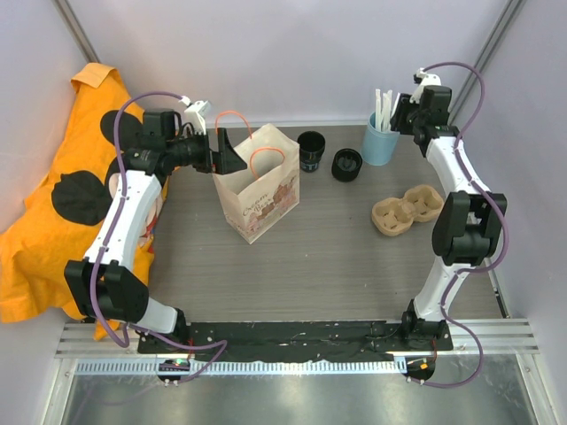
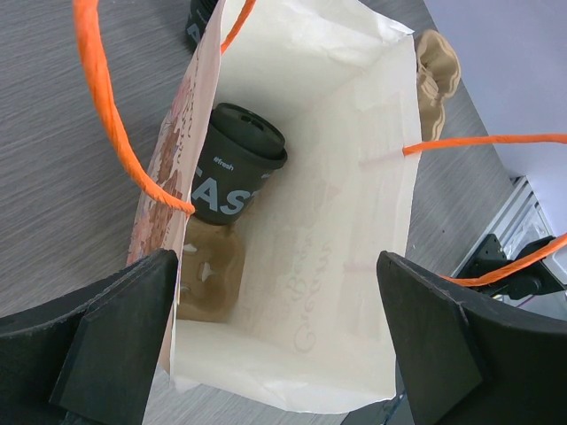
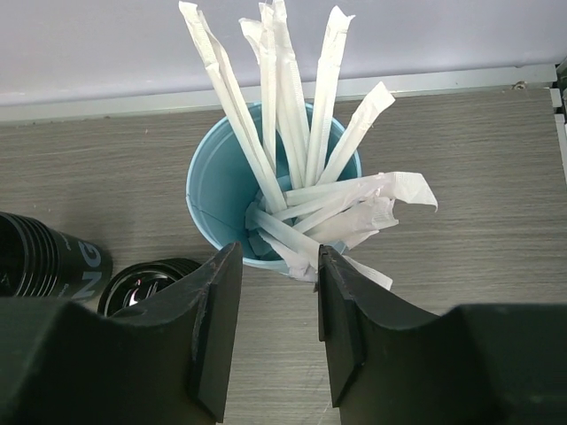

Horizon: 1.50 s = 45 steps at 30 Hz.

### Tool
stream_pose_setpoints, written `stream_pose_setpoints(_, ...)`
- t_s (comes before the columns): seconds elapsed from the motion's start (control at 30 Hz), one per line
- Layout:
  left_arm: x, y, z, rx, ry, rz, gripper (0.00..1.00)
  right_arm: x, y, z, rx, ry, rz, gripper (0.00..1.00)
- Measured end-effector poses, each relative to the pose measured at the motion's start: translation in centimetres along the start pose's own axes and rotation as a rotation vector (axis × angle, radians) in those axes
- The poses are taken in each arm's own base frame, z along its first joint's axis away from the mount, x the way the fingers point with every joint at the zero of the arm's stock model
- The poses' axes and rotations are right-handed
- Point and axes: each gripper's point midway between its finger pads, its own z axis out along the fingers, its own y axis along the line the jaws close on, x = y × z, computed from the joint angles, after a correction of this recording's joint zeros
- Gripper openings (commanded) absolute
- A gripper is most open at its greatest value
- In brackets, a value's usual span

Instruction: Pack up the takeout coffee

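A black lidded takeout coffee [image 2: 235, 164] stands inside the white paper bag [image 1: 257, 190] on a tan pulp piece [image 2: 208, 279] at the bag's bottom. My left gripper [image 2: 275, 350] is open wide at the bag's mouth [image 2: 292, 390], its fingers [image 2: 115, 345] on either side of the near edge; in the top view the left gripper [image 1: 226, 158] sits at the bag's upper left. More black cups [image 1: 311, 150] and a stack of black lids [image 1: 346, 165] stand on the table to the right of the bag. My right gripper [image 3: 276, 310] hangs partly open over the near rim of the light blue cup [image 3: 221, 186] of white straws, holding nothing.
A tan pulp cup tray [image 1: 407, 210] lies right of centre. An orange cloth [image 1: 53, 212] covers the table's left edge. The bag's orange handles [image 2: 106, 115] arch near my left fingers. The black cups [image 3: 44, 261] and lids [image 3: 146, 283] sit left of my right gripper.
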Motion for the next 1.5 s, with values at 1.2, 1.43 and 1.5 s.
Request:
stream_pose_setpoints(1.2,0.3,0.1,0.1,-0.001,0.005,-0.005,1.00,1.7,0.9,1.9,0.000,0.024,-0.015,0.15)
stream_pose_setpoints(1.43,0.3,0.1,0.0,-0.001,0.004,-0.004,1.00,1.7,0.9,1.9,-0.001,0.022,-0.015,0.12)
stream_pose_setpoints(1.5,0.3,0.1,0.0,-0.001,0.004,-0.004,1.00,1.7,0.9,1.9,-0.001,0.022,-0.015,0.11)
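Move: The paper-wrapped straw end is just below the right fingertips, about 2 cm down and 1 cm ahead. Its blue cup is centred some 4 cm ahead, 1 cm left and 8 cm lower. The black lids stand about 10 cm left of the hand, level with it and 12 cm below; the beige cup tray lies roughly 12 cm back, 1 cm right and 14 cm below. From the left hand, that straw end is some 19 cm ahead, 37 cm right and 8 cm lower. Down first, the right hand sinks about 2 cm to the near rim of the blue cup, easing roughly 1 cm forward and 1 cm left, with the wrist hardly turning. From about half open, the fingers then draw nearly shut around the wrapped straw end hanging at the rim and seem to pinch it, the hand holding still as they finish closing. ##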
